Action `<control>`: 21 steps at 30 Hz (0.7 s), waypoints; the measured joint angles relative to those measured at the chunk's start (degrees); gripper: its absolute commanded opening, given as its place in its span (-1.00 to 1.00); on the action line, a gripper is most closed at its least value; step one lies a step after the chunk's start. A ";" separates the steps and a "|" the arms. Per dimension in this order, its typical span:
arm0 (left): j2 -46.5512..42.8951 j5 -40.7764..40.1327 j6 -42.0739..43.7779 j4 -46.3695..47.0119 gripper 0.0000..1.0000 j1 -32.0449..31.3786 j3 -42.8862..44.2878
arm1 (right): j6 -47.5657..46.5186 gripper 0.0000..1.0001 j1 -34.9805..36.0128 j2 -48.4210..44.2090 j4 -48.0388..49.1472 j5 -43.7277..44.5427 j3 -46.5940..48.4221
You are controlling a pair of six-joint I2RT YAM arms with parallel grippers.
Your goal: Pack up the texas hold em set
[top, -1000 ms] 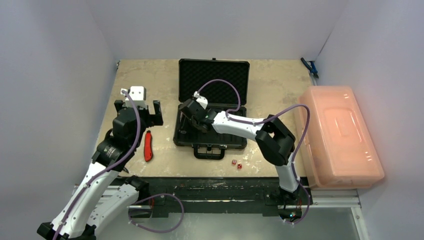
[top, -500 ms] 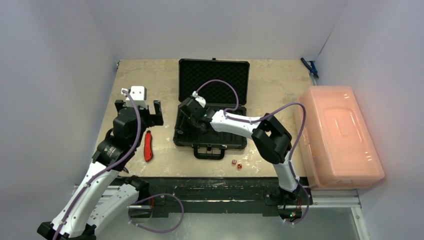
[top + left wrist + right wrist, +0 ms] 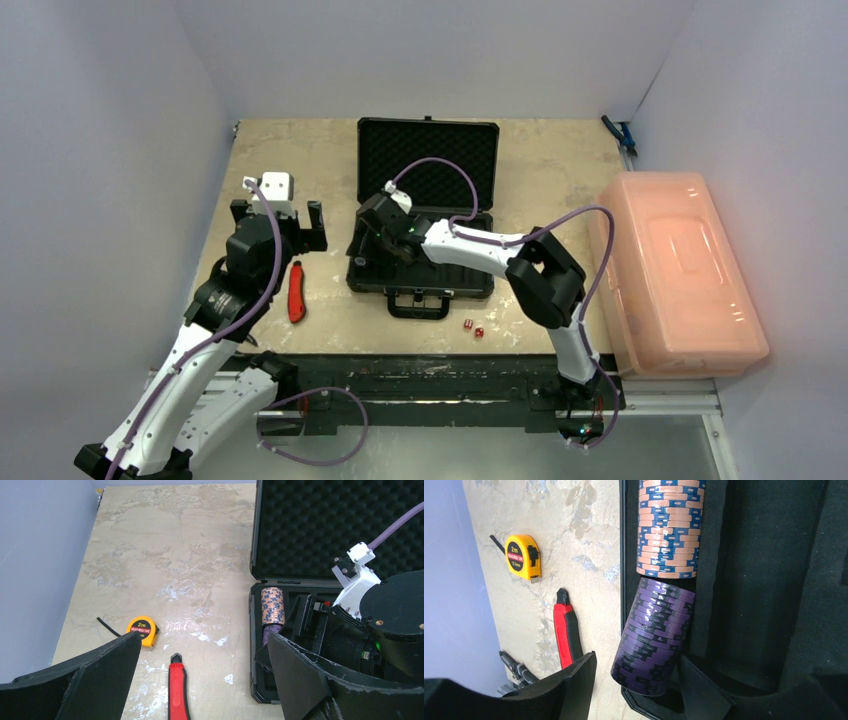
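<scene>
The black briefcase [image 3: 428,127] lies open at mid-table, foam lid to the rear. In the leftmost tray slot [image 3: 744,580] an orange-and-blue chip stack [image 3: 669,530] lies on its side. A purple chip stack [image 3: 654,640] sits below it, tilted, its near end up on the tray's edge. My right gripper [image 3: 638,659] is open around that purple stack, with a gap on the left finger's side. My left gripper [image 3: 204,636] hangs open left of the case with nothing in it. Two red dice [image 3: 473,329] sit in front of the case.
A red-handled knife [image 3: 177,690] and a yellow tape measure [image 3: 142,629] lie on the table left of the case. A large translucent pink bin [image 3: 680,270] fills the right side. A blue-handled tool [image 3: 620,132] lies at the far right corner.
My right gripper's jaws have spread wider around the purple chip stack, and the arm has shifted slightly left. The left arm has not moved.
</scene>
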 measured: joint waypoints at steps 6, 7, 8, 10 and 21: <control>0.00 0.31 0.00 0.00 0.97 0.00 0.00 | -0.02 0.29 0.00 -1.31 -0.92 1.25 -0.24; 0.00 0.33 0.00 0.00 0.97 0.00 0.00 | -0.02 0.29 0.00 -1.75 -0.87 1.38 -0.59; 0.00 0.35 0.00 0.00 0.97 0.00 0.00 | -0.02 0.29 0.00 -2.21 -0.87 1.51 -0.94; 0.00 0.35 0.00 0.00 0.97 0.00 0.00 | -0.02 0.29 0.00 -3.06 -0.72 1.73 -1.62; 0.24 0.35 0.00 0.00 0.97 0.00 0.00 | -1.75 0.22 0.00 -7.30 -0.68 5.05 -2.49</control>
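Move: The purple chip stack lies skewed in the case's left-hand slot, its near end raised; its middle is about 2 cm ahead of the right hand point, 1 cm to its right and 2 cm below. The orange chips lie about 8 cm beyond the stack in the same slot, and the red cutter about 14 cm to the hand's left and 5 cm back. From the left hand the purple stack is roughly 4 cm ahead, 14 cm right and 21 cm below. The right hand, its fingers already part open around the near end of the purple chips, lifts away from the slot, slowly at first and then faster, about 4.5 cm up while drifting some 2 cm to the right. The fingers keep their gap and come free of the stack, and the wrist tips up by about 5 degrees as the hand draws clear over the tray. ##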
